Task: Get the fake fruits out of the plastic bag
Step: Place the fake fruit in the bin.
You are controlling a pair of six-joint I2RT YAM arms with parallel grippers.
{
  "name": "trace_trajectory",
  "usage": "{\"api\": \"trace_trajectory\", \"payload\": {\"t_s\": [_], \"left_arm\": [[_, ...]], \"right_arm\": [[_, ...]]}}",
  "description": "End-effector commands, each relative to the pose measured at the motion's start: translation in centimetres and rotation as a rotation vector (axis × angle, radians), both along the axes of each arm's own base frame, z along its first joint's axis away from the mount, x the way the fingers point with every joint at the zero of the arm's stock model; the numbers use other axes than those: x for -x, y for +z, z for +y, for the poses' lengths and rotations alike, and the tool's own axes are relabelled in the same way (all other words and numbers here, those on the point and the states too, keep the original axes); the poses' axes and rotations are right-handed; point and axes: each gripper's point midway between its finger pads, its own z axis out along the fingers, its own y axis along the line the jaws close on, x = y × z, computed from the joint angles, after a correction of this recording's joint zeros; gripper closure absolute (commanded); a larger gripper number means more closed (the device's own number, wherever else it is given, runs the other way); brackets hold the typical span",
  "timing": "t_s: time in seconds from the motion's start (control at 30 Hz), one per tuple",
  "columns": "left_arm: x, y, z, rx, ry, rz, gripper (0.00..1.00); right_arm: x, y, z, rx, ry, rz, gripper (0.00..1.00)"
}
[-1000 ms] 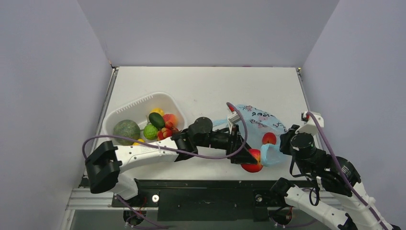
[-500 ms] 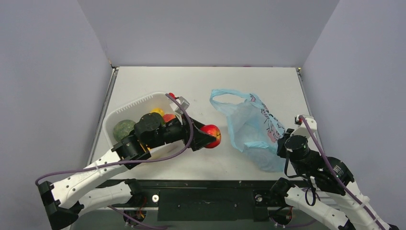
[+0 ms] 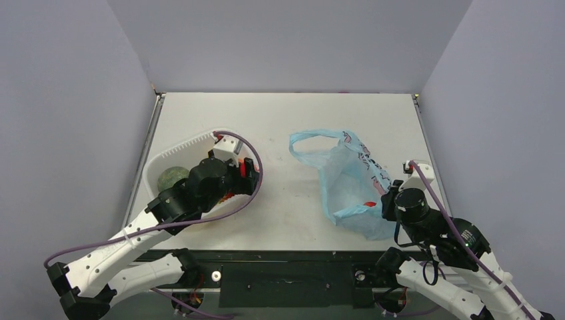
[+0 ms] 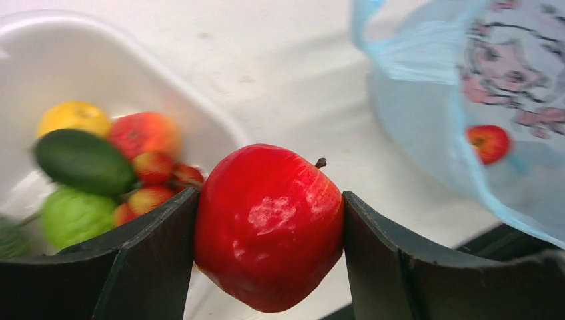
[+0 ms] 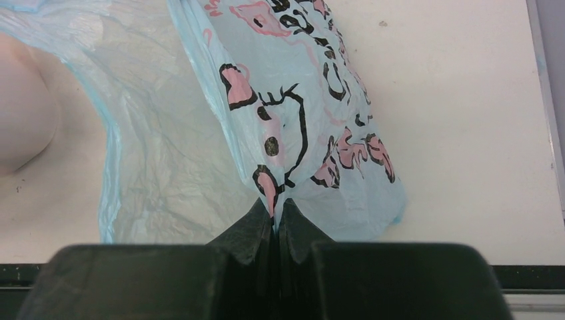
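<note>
My left gripper (image 4: 270, 200) is shut on a glossy red apple (image 4: 270, 230) and holds it above the right rim of the white tub (image 4: 200, 113). In the top view this gripper (image 3: 245, 181) hangs over the tub's right side. The light-blue plastic bag (image 3: 346, 177) hangs over the table to the right, with one small red fruit (image 4: 488, 143) showing through it (image 3: 369, 204). My right gripper (image 5: 275, 213) is shut on a fold of the bag's printed film (image 5: 293, 133), at the bag's right edge (image 3: 390, 193).
The tub (image 3: 180, 148) holds a dark green oblong fruit (image 4: 83, 160), a yellow piece (image 4: 73, 117), a lime-green one (image 4: 76, 217), small red pieces (image 4: 156, 187) and a round green melon (image 3: 172, 177). The bag's loop handle (image 3: 310, 137) lies toward the table's middle.
My left arm has carried the red apple from the bag's mouth leftward to the tub. The bag still hangs open, and the right gripper has kept its pinch on it.
</note>
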Motion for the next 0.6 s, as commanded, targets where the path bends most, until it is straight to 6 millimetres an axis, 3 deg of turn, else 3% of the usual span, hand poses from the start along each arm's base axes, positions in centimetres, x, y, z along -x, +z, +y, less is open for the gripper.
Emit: {"api": "trace_trajectory", "payload": {"t_s": [0.0, 0.17, 0.4, 0.53, 0.57], "left_arm": [[-3.2, -0.2, 7.2, -0.216, 0.328, -0.055, 1.0], [-4.9, -2.2, 9.9, -0.265, 0.425, -0.018, 0.99], [-7.2, -5.3, 14.5, -0.265, 0.544, 0.034, 0.85], [-7.5, -7.6, 15.7, -0.262, 0.561, 0.075, 0.7], [-7.4, -7.8, 15.8, -0.26, 0.563, 0.08, 0.59]], "right_arm": [[-0.2, -0.1, 1.2, -0.012, 0.065, -0.003, 1.0], [0.1, -0.4, 1.9, -0.019, 0.113, 0.012, 1.0], [0.4, -0.6, 2.3, -0.028, 0.136, 0.016, 1.0], [0.4, -0.6, 2.3, -0.029, 0.139, 0.016, 1.0], [0.4, -0.7, 2.4, -0.03, 0.142, 0.017, 1.0]]}}
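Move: The red apple, still in the left gripper, is bound for the white bin, whose middle lies roughly 17 cm left, 10 cm ahead and 20 cm below. In the bin, the peach sits about 9 cm left and 15 cm ahead of this gripper, the avocado 14 cm left and 14 cm ahead, the melon 31 cm left and 9 cm ahead. From the right gripper, the bin's middle is some 57 cm left, 17 cm ahead and 18 cm lower. Swing the left gripper about 16 cm left, easing it some 8 cm down and 6 cm forward, to carry the red apple in over the bin. Turn the wrist roughly 30 degrees counter-clockwise on the way, its left side rising a little, and keep the fingers gripped on the apple. With the right, keep pinching the bag's edge and draw it about 2 cm left. ##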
